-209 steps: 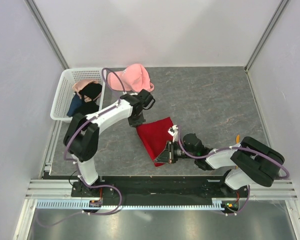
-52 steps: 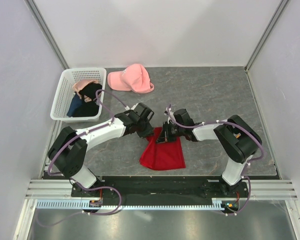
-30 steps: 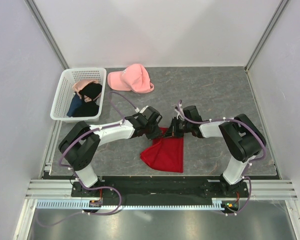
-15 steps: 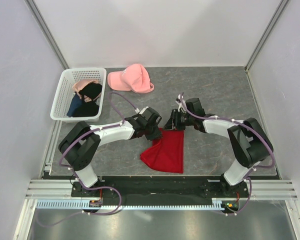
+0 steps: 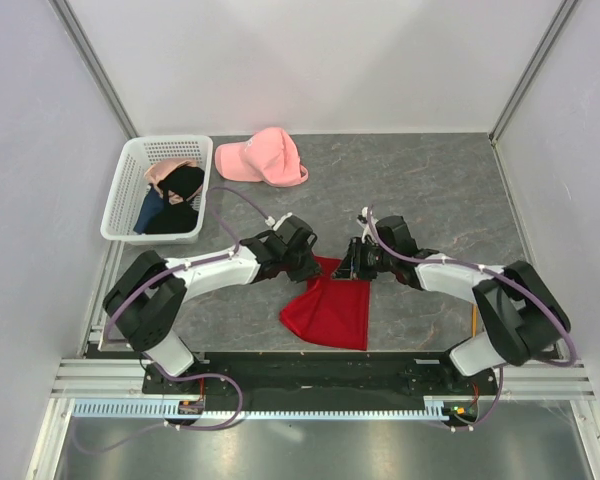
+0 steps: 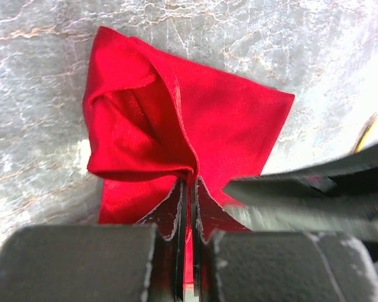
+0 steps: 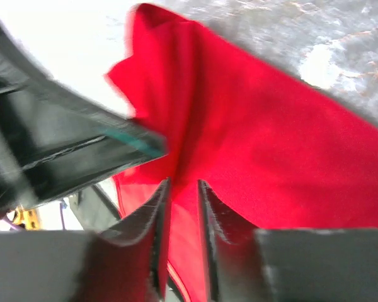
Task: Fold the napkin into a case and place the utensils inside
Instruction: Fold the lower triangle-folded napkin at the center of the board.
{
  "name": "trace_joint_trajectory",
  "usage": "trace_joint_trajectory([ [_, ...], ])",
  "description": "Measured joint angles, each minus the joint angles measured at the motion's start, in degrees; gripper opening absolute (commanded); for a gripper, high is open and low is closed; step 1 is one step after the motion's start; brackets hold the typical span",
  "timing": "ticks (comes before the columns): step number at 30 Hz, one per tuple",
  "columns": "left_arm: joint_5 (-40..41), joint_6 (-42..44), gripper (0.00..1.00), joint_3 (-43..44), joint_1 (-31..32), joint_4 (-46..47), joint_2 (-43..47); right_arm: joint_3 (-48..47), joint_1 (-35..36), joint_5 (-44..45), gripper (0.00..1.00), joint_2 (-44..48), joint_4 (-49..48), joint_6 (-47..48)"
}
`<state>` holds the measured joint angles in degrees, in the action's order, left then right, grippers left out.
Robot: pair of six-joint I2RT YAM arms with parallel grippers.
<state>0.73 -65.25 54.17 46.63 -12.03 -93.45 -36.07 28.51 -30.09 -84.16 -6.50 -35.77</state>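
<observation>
The red napkin [image 5: 330,308] lies near the table's front, between the two arms, and is bunched at its far left corner. My left gripper [image 5: 313,264] is shut on that corner. In the left wrist view the cloth [image 6: 227,126] gathers into a fold where the left gripper [image 6: 190,184] pinches it. My right gripper [image 5: 353,268] sits at the far right corner. In the right wrist view its jaws [image 7: 183,184] stand slightly apart around the cloth [image 7: 290,157], closing on it. A thin orange utensil [image 5: 474,318] peeks out beside the right arm.
A white basket [image 5: 123,196] holding dark garments stands at the back left. A pink cap [image 5: 265,156] lies beside it. White walls close in both sides and the back. The arms' bases [image 5: 320,375] sit on a rail at the front edge.
My right gripper has opened and let go of the napkin's far right corner, and its arm has moved toward the back of the table. The left gripper stays shut on its corner.
</observation>
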Motion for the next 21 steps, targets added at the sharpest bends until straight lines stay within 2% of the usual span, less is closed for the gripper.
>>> trace_joint_trajectory([
  [3, -0.02, 0.0, 0.04, -1.86, -0.28, 0.09, 2.25, 0.0, -0.04, 0.37, 0.19, -3.87, -1.2, -0.83],
  [4, 0.04, 0.0, 0.05, -2.4, -0.44, 0.02, 2.84, -0.02, -0.09, 0.37, 0.14, -4.9, -1.31, -0.85],
  [7, 0.2, 0.04, 0.07, -4.33, -1.51, -0.17, 5.01, -0.46, -0.07, 0.37, 0.08, -8.7, -1.77, -0.46],
  [10, 0.17, 0.42, 0.13, -5.92, -2.97, -0.31, 6.8, -1.42, -0.13, -0.63, 0.07, -11.67, -3.02, -0.57],
  [15, 0.26, 2.78, 0.37, -8.02, -5.97, -2.56, 9.07, -3.61, -0.11, -0.24, 0.04, -13.79, -4.02, 0.13],
  [16, 0.39, 3.72, 0.48, -8.35, -6.58, -3.37, 9.79, -4.11, -0.13, -0.04, 0.03, -14.03, -3.96, 0.66],
  [18, 0.79, 5.73, 0.55, -8.98, -7.8, -5.46, 11.76, -5.44, -0.11, 0.55, 0.01, -14.67, -3.3, 2.12],
  [20, 0.94, 7.78, 0.7, -9.68, -9.25, -7.54, 14.36, -7.82, -0.13, 1.11, 0.01, -15.87, -1.73, 4.37],
  [21, 1.2, 8.92, 0.71, -9.81, -9.92, -8.94, 15.61, -9.25, -0.11, 1.62, 0.02, -16.55, -1.05, 5.79],
])
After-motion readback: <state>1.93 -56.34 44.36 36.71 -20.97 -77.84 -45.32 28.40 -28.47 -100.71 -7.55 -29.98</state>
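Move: Pinched in the left hand is the napkin's loose flap, some 5 cm above the board; the napkin's near left corner lies about 7 cm to its left and 11 cm back, its middle roughly 4 cm right and 7 cm back. The pink cap is some 25 cm ahead and 10 cm left. From the right hand, the napkin's far part is right below, 5 cm down, and the napkin's middle 7 cm back and 2 cm left. Drawing the flap out towards the napkin's left side, the left hand sweeps about 10 cm left at nearly level height, opening more than halfway to let go of the cloth as it goes. The right hand meanwhile sinks 5 cm straight down onto the napkin's far part, shutting its half-parted fingers, then slides the closed tips forward about 4 cm along the cloth. ##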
